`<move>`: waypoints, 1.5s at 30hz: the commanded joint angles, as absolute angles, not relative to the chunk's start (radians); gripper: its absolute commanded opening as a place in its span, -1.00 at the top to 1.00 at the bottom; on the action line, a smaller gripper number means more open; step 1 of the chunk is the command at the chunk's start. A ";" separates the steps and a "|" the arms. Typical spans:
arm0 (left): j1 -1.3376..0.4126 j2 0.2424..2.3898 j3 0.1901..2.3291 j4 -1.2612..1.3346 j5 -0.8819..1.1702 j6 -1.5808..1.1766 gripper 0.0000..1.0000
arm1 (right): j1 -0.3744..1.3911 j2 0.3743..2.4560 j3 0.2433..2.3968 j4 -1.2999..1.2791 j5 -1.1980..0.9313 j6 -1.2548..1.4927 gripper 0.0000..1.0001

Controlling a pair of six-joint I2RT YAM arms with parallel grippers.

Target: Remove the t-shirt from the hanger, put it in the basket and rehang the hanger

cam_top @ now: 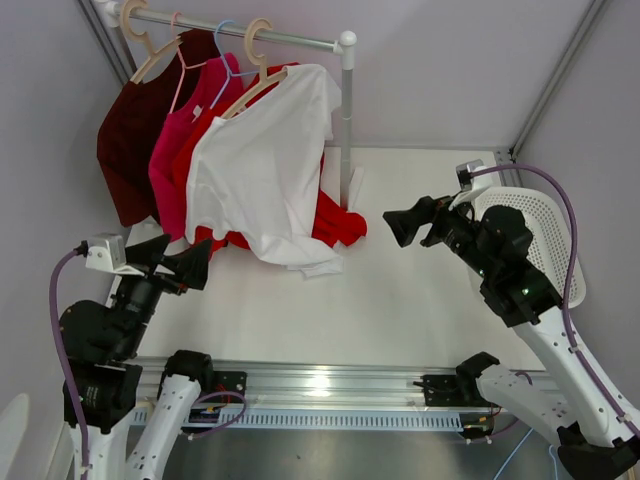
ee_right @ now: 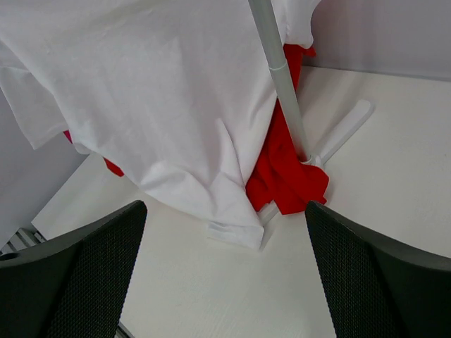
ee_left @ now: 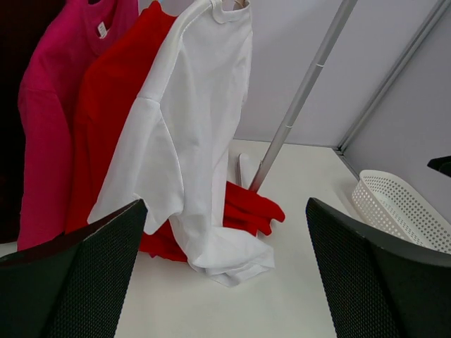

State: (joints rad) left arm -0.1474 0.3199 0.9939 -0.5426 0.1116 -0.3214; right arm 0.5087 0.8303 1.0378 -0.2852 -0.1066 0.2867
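A white t-shirt (cam_top: 262, 165) hangs on a wooden hanger (cam_top: 258, 60) at the right end of the rail (cam_top: 240, 32), its hem resting on the table. It also shows in the left wrist view (ee_left: 194, 141) and in the right wrist view (ee_right: 155, 98). My left gripper (cam_top: 190, 265) is open and empty, raised at the left, apart from the shirt. My right gripper (cam_top: 412, 224) is open and empty, right of the shirt's hem. Both sets of jaws stand wide apart.
A red shirt (cam_top: 335, 220), a pink shirt (cam_top: 170, 150) and a dark red shirt (cam_top: 130, 130) hang behind the white one. The rack's upright pole (cam_top: 346, 120) stands just right of the shirts. A white perforated basket (cam_top: 545, 235) sits at the right.
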 commanded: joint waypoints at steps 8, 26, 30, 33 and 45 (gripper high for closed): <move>-0.143 0.507 1.159 -0.505 0.128 -0.264 -0.99 | 0.514 0.816 1.009 -0.207 -0.163 0.282 -0.99; -0.179 1.286 1.816 -0.357 0.178 -0.100 -0.99 | 0.519 0.807 1.005 -0.210 -0.206 0.242 -0.99; -0.181 1.377 1.859 -0.249 0.248 -0.083 -0.99 | 0.522 0.808 1.002 -0.206 -0.209 0.233 -0.99; -0.181 1.420 1.879 -0.166 0.294 -0.101 -0.99 | 0.520 0.813 1.003 -0.204 -0.203 0.230 -0.99; -0.218 1.652 2.174 -0.232 0.324 -0.110 -0.42 | 0.520 0.822 1.023 -0.216 -0.196 0.213 -0.99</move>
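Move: The hook and neck of the t-shirt's hanger lie about 35 cm ahead of the left hand, 12 cm to its right and 20 cm above. The white t-shirt hangs below it, its middle some 30 cm ahead, 13 cm right and 5 cm below the hand; the blue hanger is roughly 36 cm ahead and 6 cm right, the post top 33 cm ahead and 26 cm right, both about 20 cm up. From the right hand the hanger is about 26 cm ahead, 23 cm left and 23 cm up. The left hand swings forward about 27 cm and climbs some 18 cm, easing right as well, from in front of the hanging clothes up towards the hook and neck of the t-shirt's hanger, with a short levelling-off midway up. Along the way the wrist rolls its left side up, then tips the fingers upward and turns clockwise, each some 10 degrees, while late on the wide-open fingers narrow to about three quarters open, lined up roughly either side of the hanger's neck but still short of it. ##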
